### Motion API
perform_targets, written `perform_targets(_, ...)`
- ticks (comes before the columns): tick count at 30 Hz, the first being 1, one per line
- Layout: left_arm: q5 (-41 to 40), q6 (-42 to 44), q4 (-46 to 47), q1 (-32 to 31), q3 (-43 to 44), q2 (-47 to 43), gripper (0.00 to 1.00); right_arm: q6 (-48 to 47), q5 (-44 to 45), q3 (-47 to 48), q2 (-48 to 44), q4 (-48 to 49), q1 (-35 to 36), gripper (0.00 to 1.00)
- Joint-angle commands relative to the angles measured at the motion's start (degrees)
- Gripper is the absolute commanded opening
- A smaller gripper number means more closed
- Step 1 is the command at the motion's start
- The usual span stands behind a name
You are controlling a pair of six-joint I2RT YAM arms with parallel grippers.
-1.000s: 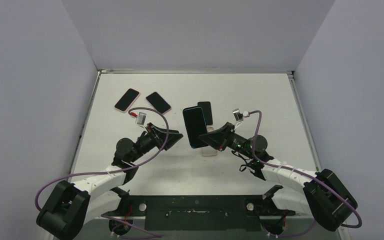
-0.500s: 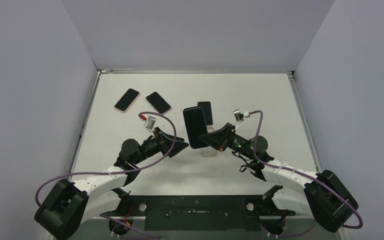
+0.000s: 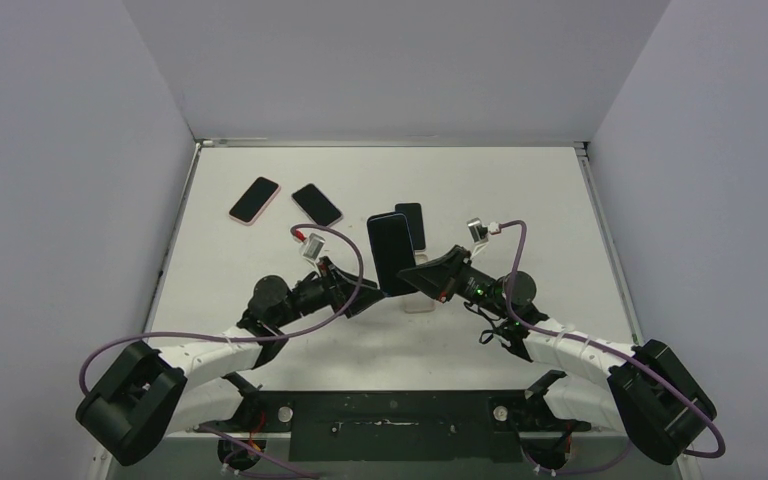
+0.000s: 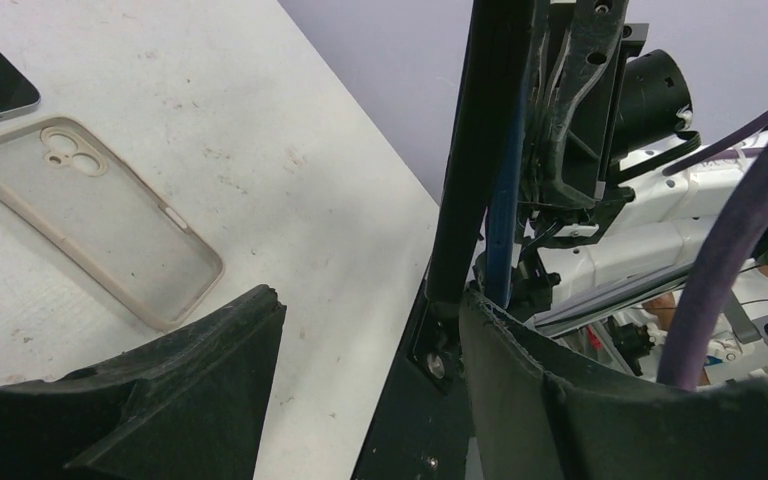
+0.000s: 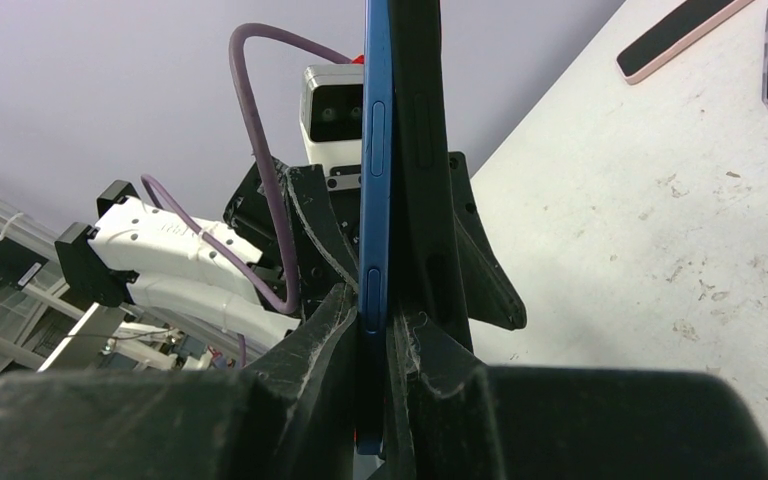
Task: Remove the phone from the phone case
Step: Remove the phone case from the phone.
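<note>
My right gripper (image 3: 406, 274) is shut on the lower end of a blue phone (image 3: 390, 252) and holds it upright above the table. In the right wrist view the blue phone edge (image 5: 375, 200) sits against a black phone case (image 5: 422, 150), both running down between the right gripper's (image 5: 392, 335) jaws. My left gripper (image 3: 374, 294) is open, right beside the phone's lower left. In the left wrist view the black case edge (image 4: 480, 150) stands just inside the left gripper's (image 4: 370, 340) right finger (image 4: 540, 400); I cannot tell whether they touch.
An empty beige case (image 4: 90, 220) lies flat on the table, under the held phone (image 3: 422, 306). A dark phone (image 3: 413, 224) lies behind it. A pink-edged phone (image 3: 254, 200) and another phone (image 3: 317, 204) lie at the back left.
My left arm has swung right and forward, bringing its open gripper up to the held phone. The right arm and phone have not moved.
</note>
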Motion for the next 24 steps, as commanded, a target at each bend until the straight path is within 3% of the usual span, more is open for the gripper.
perform_targets(1, -0.65, -1.45, 5.83, -0.36, 2.95, 0.88, 0.62, 0.86, -0.59, 0.24, -1.52, 8.77, -0.15, 0.0)
perform_targets(9, -0.44, -4.13, 12.72, -0.33, 4.19, 4.76, 0.59, 1.15, -2.04, -0.61, -1.27, 8.82, 0.14, 0.0)
perform_targets(15, 0.62, -6.0, 17.86, -0.31, 5.31, 7.99, 0.5, 0.69, -3.62, -0.7, -0.56, 8.84, 0.92, 0.0)
perform_targets(20, 1.36, -6.92, 19.95, -0.33, 6.41, 9.01, 0.32, 0.71, -3.88, -1.39, -0.34, 8.77, 1.04, 0.0)
perform_targets(24, -0.11, -4.5, 15.85, -0.27, 6.69, 7.92, 0.15, 0.19, -4.38, -1.5, -1.03, 7.42, 0.97, 0.0)
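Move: The black case I go for is half peeled off under the blue phone my right hand holds; its middle is some 5 cm ahead of my left hand, 5 cm to the right and 5 cm up, its near left corner much closer. From my right hand that middle lies about 4 cm ahead and 5 cm left, roughly level. The empty clear case lies some 13 cm ahead of my left hand, 13 cm right and 18 cm below. I lift my left hand about 3 cm, easing it right and slightly forward onto the near left part of the black case and tipping its fingers up some 5 to 10 degrees, and close them until they pinch the case, the upper finger in the gap under the phone. My right hand keeps its pinch on the blue phone and draws it back about 1 cm, sinking slightly. ##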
